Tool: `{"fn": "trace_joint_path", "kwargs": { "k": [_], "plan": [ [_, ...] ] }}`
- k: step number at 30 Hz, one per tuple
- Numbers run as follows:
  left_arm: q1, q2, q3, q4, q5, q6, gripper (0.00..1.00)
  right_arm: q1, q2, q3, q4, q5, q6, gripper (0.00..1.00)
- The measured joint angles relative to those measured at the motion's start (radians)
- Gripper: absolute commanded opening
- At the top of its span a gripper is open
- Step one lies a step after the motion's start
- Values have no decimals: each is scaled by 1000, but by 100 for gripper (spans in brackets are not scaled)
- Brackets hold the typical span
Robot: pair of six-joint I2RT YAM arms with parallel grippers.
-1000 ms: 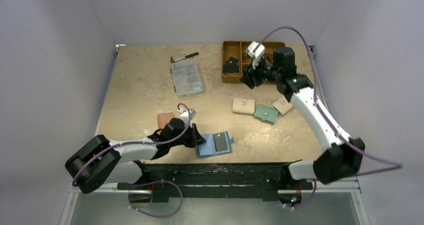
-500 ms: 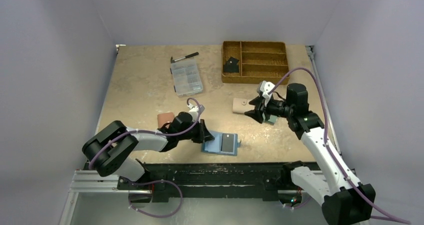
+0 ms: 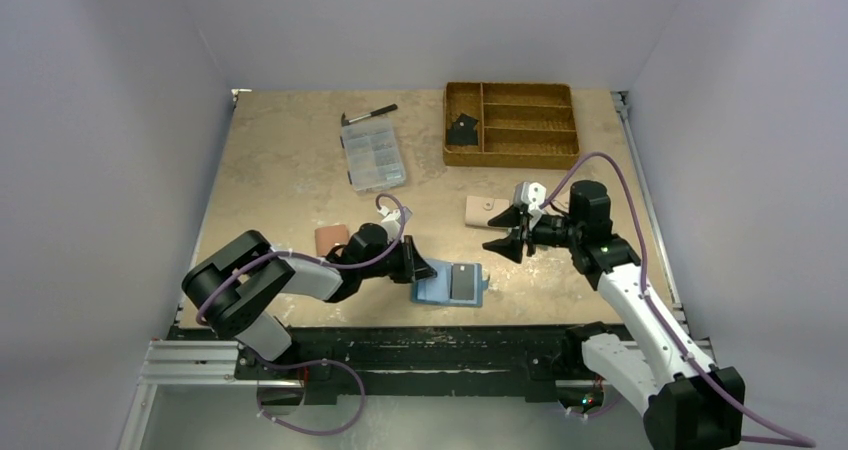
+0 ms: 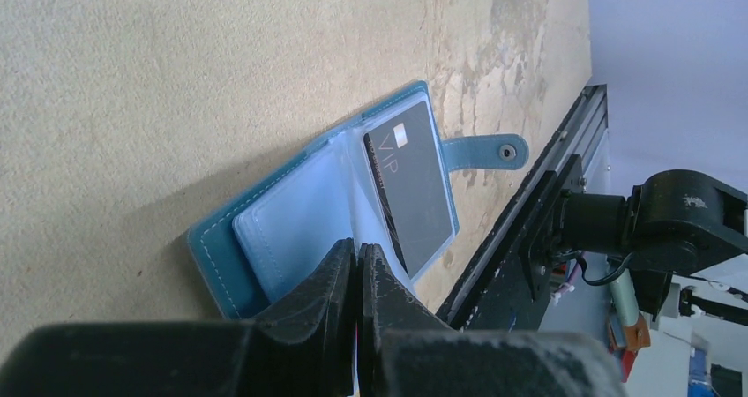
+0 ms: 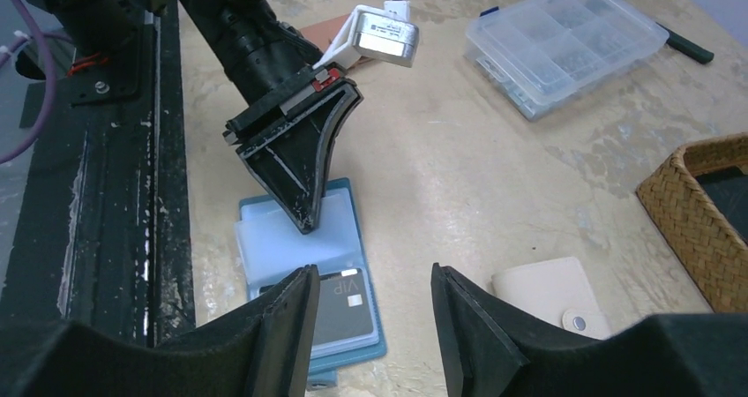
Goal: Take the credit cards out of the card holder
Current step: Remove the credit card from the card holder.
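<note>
The dark blue card holder point(image 3: 437, 291) lies open near the table's front edge, its pale blue inside point(image 4: 291, 229) facing up. A black credit card point(image 3: 463, 282) marked VIP point(image 4: 413, 194) sits in the right half under a clear sleeve. My left gripper point(image 3: 426, 268) is shut, and its tips point(image 4: 357, 254) rest on the holder's left inner page. My right gripper point(image 3: 505, 242) hangs open just above and right of the holder. In the right wrist view that gripper point(image 5: 375, 326) has the black card point(image 5: 346, 304) beside its left finger. No other cards show.
A beige wallet point(image 3: 487, 210) lies just behind my right gripper, and a pinkish wallet point(image 3: 330, 238) sits left of my left arm. A clear compartment box point(image 3: 373, 157) and a hammer point(image 3: 370, 115) are at the back. The wicker tray point(image 3: 512, 160) holds a black item point(image 3: 462, 128).
My right arm has swung from the wicker tray down toward the card holder, jaws opening slightly. My left gripper and the holder have slid to the right.
</note>
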Motion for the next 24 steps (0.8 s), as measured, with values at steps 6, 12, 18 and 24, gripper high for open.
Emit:
{"fn": "trace_joint_path", "kwargs": {
  "k": [6,12,18,24],
  "plan": [
    [0,9,-3,42,1,-27,4,0,12,-9,0,-1,-65,57],
    [0,3,-11,39,-12,-33,4,4,105,-8,-36,5,-163,56],
    [-1,-68,-26,-2,-43,-27,6,71,278,62,-190,47,-313,56],
    [-1,-126,-47,-42,-72,-7,8,147,308,77,-269,91,-424,57]
  ]
}}
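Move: The grey VIP card in the open blue card holder lies about 18 cm below my right hand, some 5 cm to its left and 3 cm back. The holder's strap is straight back of that hand by 3 cm at the same depth, and the cream card holder is 12 cm straight ahead. My left hand already pinches the holder's clear page; from it the card is 6 cm to the right, 1 cm back and 3 cm lower. I bring my right hand down about 8.5 cm towards the card, drifting slightly left and back late on, while its half-open fingers, pointing left, tip down and swing counter-clockwise by some 15 degrees each. My left hand keeps its pinch on the clear page and draws it up and to the left by 1 to 1.5 cm. ##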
